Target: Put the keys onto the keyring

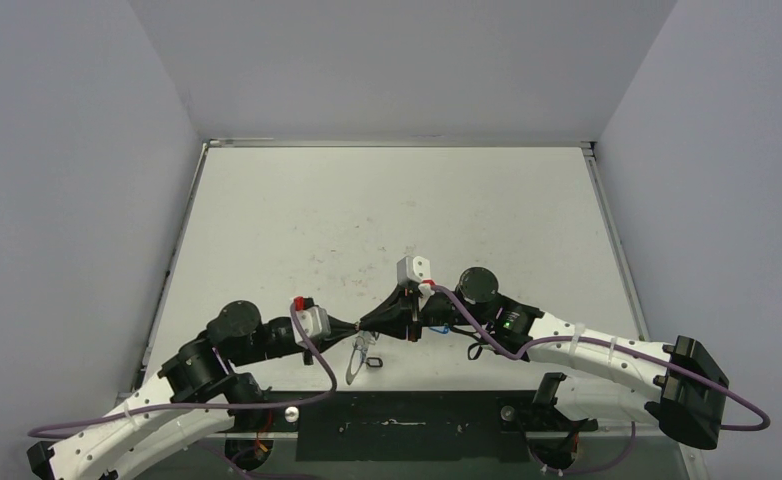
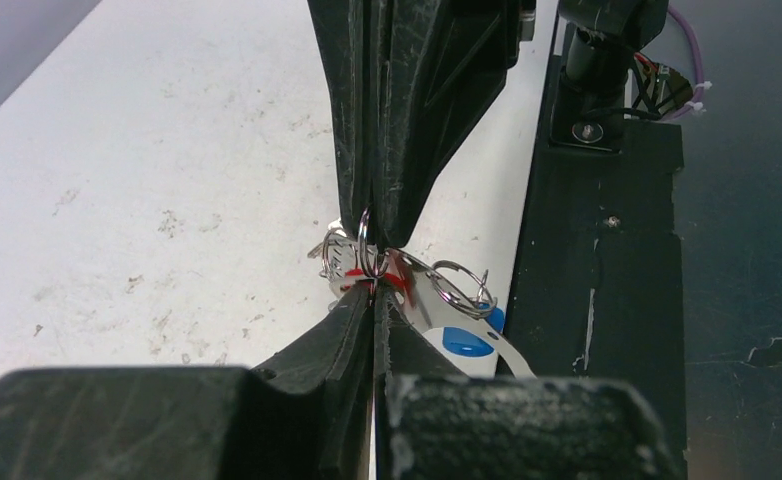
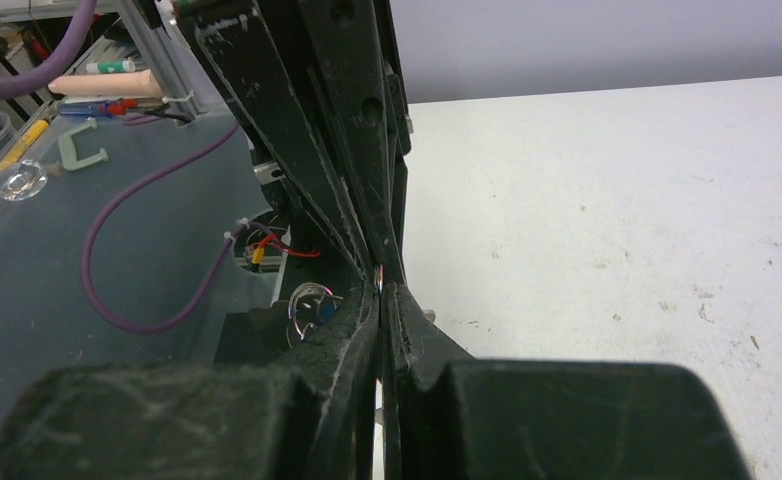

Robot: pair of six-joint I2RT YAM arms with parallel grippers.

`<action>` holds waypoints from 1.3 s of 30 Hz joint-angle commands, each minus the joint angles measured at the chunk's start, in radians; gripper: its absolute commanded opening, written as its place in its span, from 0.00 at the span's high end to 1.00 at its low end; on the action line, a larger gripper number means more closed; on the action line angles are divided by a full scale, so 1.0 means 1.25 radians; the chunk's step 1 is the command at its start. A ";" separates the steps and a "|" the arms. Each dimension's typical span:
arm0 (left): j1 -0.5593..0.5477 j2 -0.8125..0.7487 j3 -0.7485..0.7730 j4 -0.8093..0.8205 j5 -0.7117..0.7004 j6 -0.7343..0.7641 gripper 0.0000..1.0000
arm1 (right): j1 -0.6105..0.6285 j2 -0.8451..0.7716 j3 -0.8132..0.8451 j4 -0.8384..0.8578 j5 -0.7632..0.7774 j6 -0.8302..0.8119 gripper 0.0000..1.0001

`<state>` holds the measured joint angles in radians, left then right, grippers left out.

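Both grippers meet tip to tip above the table's near edge. In the left wrist view my left gripper (image 2: pixel 375 290) is shut, its tips pinching a thin metal keyring beside the red-tagged key (image 2: pixel 399 278). The keyring (image 2: pixel 366 248) rises edge-on from there into my right gripper (image 2: pixel 372 232), which is shut on it. A blue-tagged key (image 2: pixel 467 341) on a small split ring (image 2: pixel 462 290) hangs just to the right. The right wrist view shows my right gripper (image 3: pixel 380 287) (image 1: pixel 369 324) shut, with that split ring (image 3: pixel 307 305) to its left. From above, the keys (image 1: pixel 365 352) dangle below the left gripper and right gripper (image 1: pixel 392 318).
A black base plate (image 1: pixel 397 425) runs along the near edge, right of the keys (image 2: pixel 607 280). The scuffed white table (image 1: pixel 397 210) stretches away behind. Off the table's side lie a purple cable (image 3: pixel 117 300) and a green clamp (image 3: pixel 82 145).
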<state>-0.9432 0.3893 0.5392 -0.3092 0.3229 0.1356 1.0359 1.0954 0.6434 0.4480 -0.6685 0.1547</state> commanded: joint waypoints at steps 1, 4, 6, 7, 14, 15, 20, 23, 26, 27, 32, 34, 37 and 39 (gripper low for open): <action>-0.001 0.044 0.024 0.038 0.020 0.003 1.00 | 0.004 -0.022 0.011 0.100 -0.004 0.013 1.00; -0.002 0.056 0.026 0.063 0.036 -0.005 1.00 | 0.003 -0.022 0.006 0.102 0.000 0.010 1.00; -0.002 0.047 0.027 0.064 0.038 -0.007 1.00 | 0.004 -0.023 0.003 0.102 0.001 0.010 1.00; -0.001 0.038 0.027 0.060 0.032 -0.009 1.00 | 0.003 -0.024 0.003 0.101 0.002 0.010 1.00; -0.002 -0.088 0.015 0.033 -0.046 -0.026 0.80 | 0.003 -0.032 -0.003 0.091 0.005 0.003 1.00; -0.001 -0.104 0.010 0.038 -0.051 -0.031 0.77 | 0.003 -0.031 -0.003 0.092 0.004 0.003 1.00; -0.001 -0.137 -0.016 0.110 -0.051 -0.066 0.70 | 0.003 -0.024 0.000 0.102 -0.007 0.009 1.00; -0.001 -0.115 -0.012 0.133 -0.039 -0.074 0.69 | 0.003 -0.021 0.002 0.105 -0.011 0.009 1.00; 0.000 -0.082 0.000 0.125 -0.031 -0.070 0.69 | 0.004 -0.020 0.003 0.107 -0.014 0.012 1.00; 0.000 -0.067 0.003 0.124 -0.024 -0.069 0.69 | 0.003 -0.020 0.003 0.107 -0.014 0.013 1.00; 0.000 -0.026 0.007 0.131 0.007 -0.073 0.69 | 0.003 -0.021 0.003 0.105 -0.013 0.014 1.00; -0.001 -0.017 0.006 0.133 0.010 -0.075 0.69 | 0.003 -0.021 0.003 0.105 -0.013 0.015 1.00; 0.000 -0.010 0.000 0.151 0.017 -0.078 0.71 | 0.003 -0.020 0.003 0.100 -0.014 0.012 1.00; -0.001 -0.007 -0.006 0.165 0.024 -0.080 0.76 | 0.003 -0.019 0.003 0.096 -0.013 0.011 1.00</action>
<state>-0.9432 0.3740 0.5217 -0.1963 0.3199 0.0544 1.0359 1.0908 0.6373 0.4713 -0.6697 0.1699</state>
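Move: The small ring in the right hand's fingertips is practically at the left hand's closed tips: level fore and aft, about 2 cm to its right and 1 cm higher. The red tag hangs about 2 cm right of the left hand and 4 cm below it; the grey metal plate hangs 2 cm back, 1 cm right and 6 cm below. From the right hand the ring is 1 cm to the left, level in height and fore and aft. Left hand dips slightly, opens off the ring, rises about 6 cm, then comes halfway back down, staying open. ##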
